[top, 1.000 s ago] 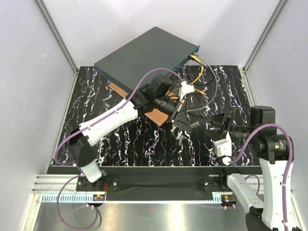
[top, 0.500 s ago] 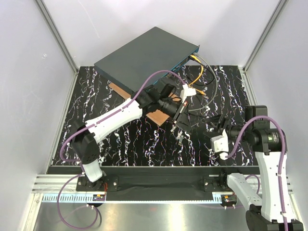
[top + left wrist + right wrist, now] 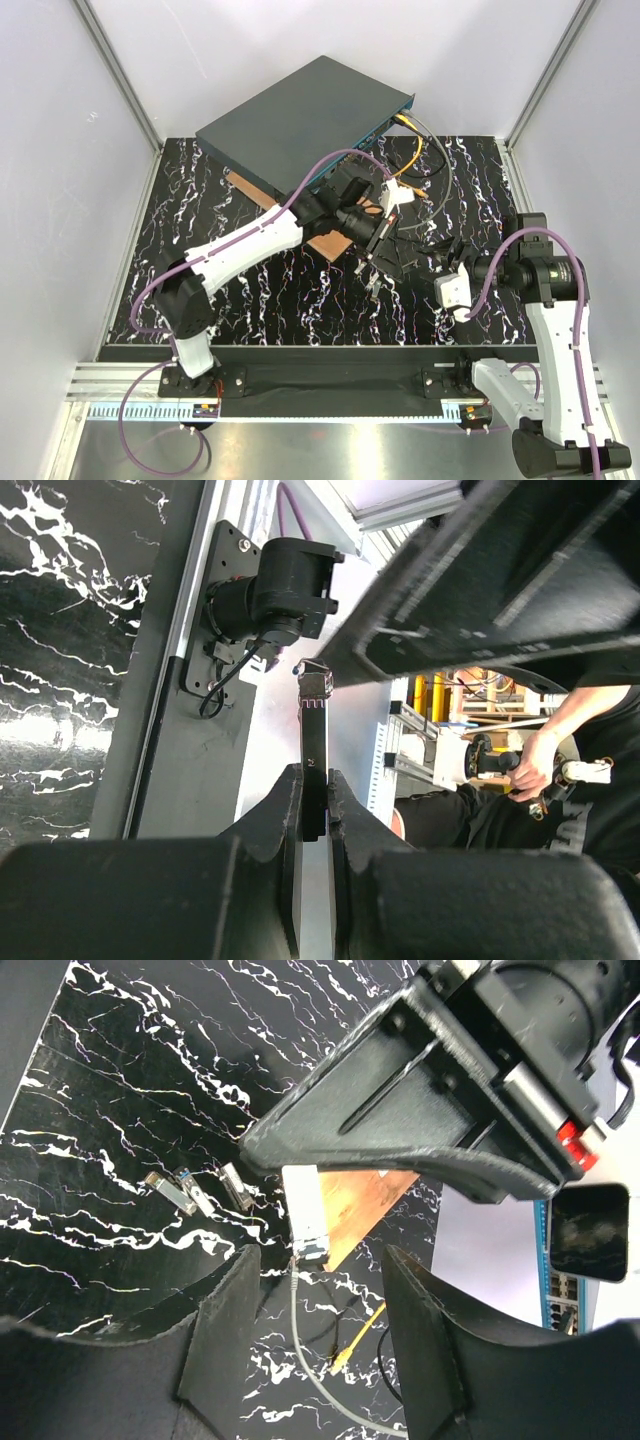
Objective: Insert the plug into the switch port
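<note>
My left gripper (image 3: 314,780) is shut on a thin flat piece, seen edge-on, whose far end carries the small pale plug (image 3: 316,678). From the right wrist view that piece is white, and the grey plug (image 3: 312,1250) at its tip has a grey cable (image 3: 300,1350) hanging from it. My right gripper (image 3: 320,1252) is open, its fingers on either side of the plug but nearer the camera, touching nothing. In the top view the left gripper (image 3: 378,243) hovers beside the wooden board, with the right gripper (image 3: 432,252) close to its right. The switch (image 3: 310,115) sits at the back, its teal socket face (image 3: 558,1295) angled right.
Yellow cables (image 3: 415,150) run from the switch's front. A loose yellow-tipped cable (image 3: 352,1345) lies on the black marbled table (image 3: 250,290). A brown wooden board (image 3: 325,242) lies under the switch's corner. Small metal modules (image 3: 190,1192) lie near it. A person (image 3: 540,770) stands beyond the table.
The right arm has drawn in slightly to the left, its gripper still close beside the left gripper. The left gripper has come down slightly, still holding its piece.
</note>
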Available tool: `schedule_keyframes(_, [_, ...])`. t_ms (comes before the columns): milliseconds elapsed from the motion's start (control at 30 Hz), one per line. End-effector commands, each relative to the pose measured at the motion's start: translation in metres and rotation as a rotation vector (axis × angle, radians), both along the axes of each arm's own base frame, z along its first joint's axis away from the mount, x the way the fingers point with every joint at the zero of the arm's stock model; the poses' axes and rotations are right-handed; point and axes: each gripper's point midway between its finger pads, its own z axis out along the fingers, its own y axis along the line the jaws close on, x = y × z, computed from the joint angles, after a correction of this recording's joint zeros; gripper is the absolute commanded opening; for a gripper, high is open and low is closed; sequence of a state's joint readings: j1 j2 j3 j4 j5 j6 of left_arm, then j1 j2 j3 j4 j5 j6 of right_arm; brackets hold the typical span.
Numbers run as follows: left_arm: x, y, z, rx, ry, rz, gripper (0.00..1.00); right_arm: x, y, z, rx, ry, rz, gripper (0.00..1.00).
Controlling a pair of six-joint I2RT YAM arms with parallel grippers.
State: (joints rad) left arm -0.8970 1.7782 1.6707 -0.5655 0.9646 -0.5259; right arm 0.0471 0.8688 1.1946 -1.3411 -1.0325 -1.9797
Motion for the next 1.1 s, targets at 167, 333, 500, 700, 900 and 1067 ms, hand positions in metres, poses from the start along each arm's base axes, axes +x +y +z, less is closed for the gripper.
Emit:
schedule_keyframes(167, [-0.001, -0.016, 0.025, -0.092, -0.013, -0.032, 0.00, -0.042, 0.001, -0.027, -0.077, 0.075, 0.141, 0.58])
schedule_keyframes(333, [-0.002, -0.017, 0.030, -0.110, -0.010, -0.044, 0.00, -0.040, 0.000, -0.029, -0.081, 0.090, 0.140, 0.55])
schedule_keyframes(500, [-0.003, -0.018, 0.030, -0.108, -0.006, -0.042, 0.00, -0.038, 0.001, -0.028, -0.075, 0.087, 0.136, 0.52])
schedule_keyframes(700, [-0.002, -0.020, 0.033, -0.116, -0.009, -0.044, 0.00, -0.037, 0.001, -0.028, -0.073, 0.091, 0.131, 0.46])
schedule_keyframes(900, [-0.003, -0.021, 0.033, -0.120, -0.011, -0.048, 0.00, -0.033, 0.001, -0.028, -0.065, 0.086, 0.115, 0.34])
schedule_keyframes(1067, [-0.005, -0.020, 0.034, -0.126, -0.025, -0.055, 0.01, -0.031, 0.002, -0.026, -0.060, 0.086, 0.111, 0.27])
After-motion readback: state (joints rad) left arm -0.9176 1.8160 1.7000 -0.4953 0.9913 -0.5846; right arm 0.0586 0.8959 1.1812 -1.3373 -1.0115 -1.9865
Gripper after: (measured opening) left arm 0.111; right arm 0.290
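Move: The left fingers hold the plug, its middle about 3 cm to their right, 1 cm back and 1 cm below; the open right fingertips wait about 6 cm to the right and 3 cm back, level in height. From the right hand the plug's middle is roughly 3 cm left, 2 cm ahead and 1 cm below; the loose modules lie some 10 cm left, 5 cm ahead and 27 cm below, the wooden board about 27 cm left and 28 cm ahead on the same table. The left hand keeps its grip on the plug and carries it about 1.5 cm to the right towards the right fingers, dipping slightly at first and then rising past its starting height, while the right hand eases down about 1 cm and a touch forward to meet it. The right hand then stays in place and closes its fingers from wide to about half their former gap around the plug's free end, one pad on either side, just about touching it. ##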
